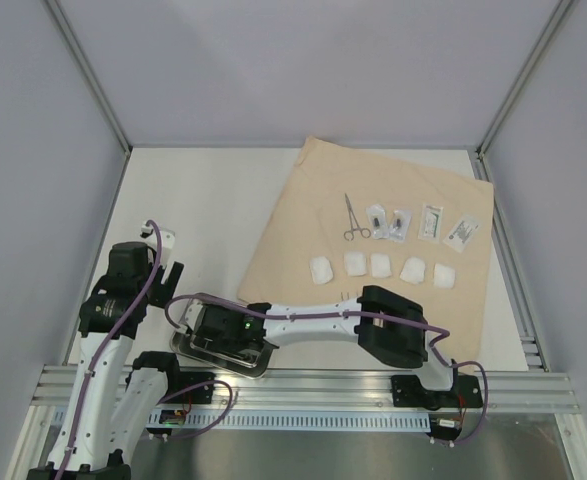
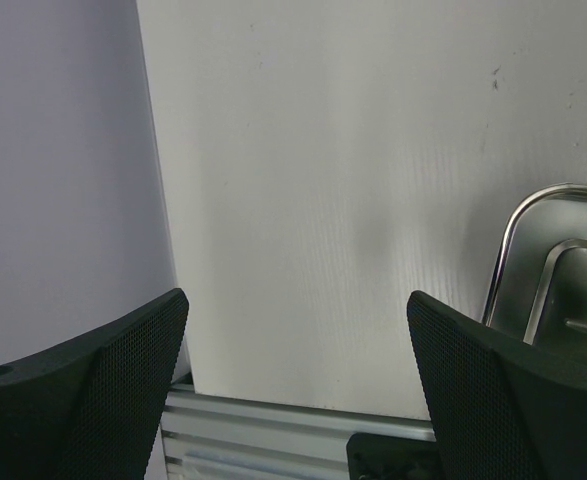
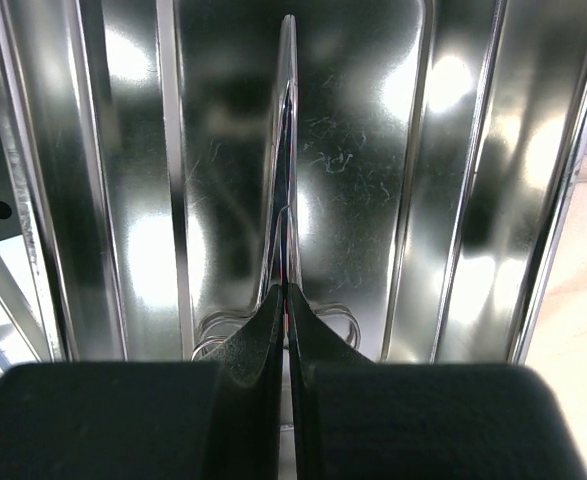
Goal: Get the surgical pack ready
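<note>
The shiny steel tray (image 1: 187,349) sits at the table's near edge, left of the tan wrap sheet (image 1: 303,200). My right gripper (image 1: 235,348) reaches into it. In the right wrist view the right gripper (image 3: 285,300) is shut on a thin steel clamp (image 3: 287,150) lying along the tray floor (image 3: 473,200), its ring handles showing beside the fingertips. A second clamp (image 1: 352,218), several clear packets (image 1: 418,222) and a row of white gauze pads (image 1: 382,265) lie on the wrap. My left gripper (image 1: 168,272) hangs open left of the tray, and in its own view the left gripper (image 2: 298,295) holds nothing, with the tray rim (image 2: 533,215) at the right.
Grey enclosure walls stand at the left, back and right. An aluminium rail (image 1: 373,390) runs along the table's near edge below the tray. My right arm's forearm (image 1: 313,322) stretches across the wrap's near corner.
</note>
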Controlling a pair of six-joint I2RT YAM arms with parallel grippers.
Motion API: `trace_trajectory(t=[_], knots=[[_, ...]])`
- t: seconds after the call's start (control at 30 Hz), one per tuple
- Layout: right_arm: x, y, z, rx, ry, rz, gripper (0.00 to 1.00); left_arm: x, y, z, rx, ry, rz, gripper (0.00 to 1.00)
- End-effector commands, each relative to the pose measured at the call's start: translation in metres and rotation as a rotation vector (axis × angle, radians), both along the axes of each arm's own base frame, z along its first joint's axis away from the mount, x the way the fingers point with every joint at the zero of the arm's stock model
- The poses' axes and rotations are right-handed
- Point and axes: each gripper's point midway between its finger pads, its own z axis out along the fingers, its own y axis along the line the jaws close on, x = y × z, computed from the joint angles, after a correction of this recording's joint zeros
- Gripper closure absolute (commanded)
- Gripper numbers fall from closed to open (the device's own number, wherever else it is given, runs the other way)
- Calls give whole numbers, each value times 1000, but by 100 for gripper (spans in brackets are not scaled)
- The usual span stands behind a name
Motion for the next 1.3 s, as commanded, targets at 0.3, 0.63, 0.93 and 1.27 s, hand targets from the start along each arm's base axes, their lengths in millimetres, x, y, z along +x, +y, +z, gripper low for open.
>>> trace_trajectory(t=[0.3, 0.63, 0.93, 1.27], knots=[[5, 16, 2, 16, -25, 23, 99, 5, 0, 5, -9, -38, 8, 0], [8, 20, 18, 32, -44, 22, 78, 6, 0, 4, -10, -36, 7, 0], [39, 17, 81, 154, -110, -55, 72, 6, 0, 6, -11, -35, 8, 0], [181, -94, 112, 198, -58, -457, 75, 8, 3, 6, 7, -23, 15, 0]])
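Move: My right hand, already over the middle of the tray, still holds a hemostat near its rings; the tray's middle lies about 2 cm left, 1 cm ahead and 2 cm below. The first hemostat lies in the tray roughly 1 cm ahead, 2 cm left and 2 cm below. The last one on the cloth is some 29 cm ahead and 26 cm right, the nearest gauze pad 17 ahead and 19 right. From my left hand the tray is about 17 cm right, 6 back and 16 below. I lower the held hemostat another centimetre into the tray with my right hand, then part the fingers to about a quarter open and let go of it. Easing back up, I then pull away fast: forward about 15 cm and up some 12 cm, swinging a little right out of the tray towards the last hemostat, the wrist turning about 20 degrees clockwise. ##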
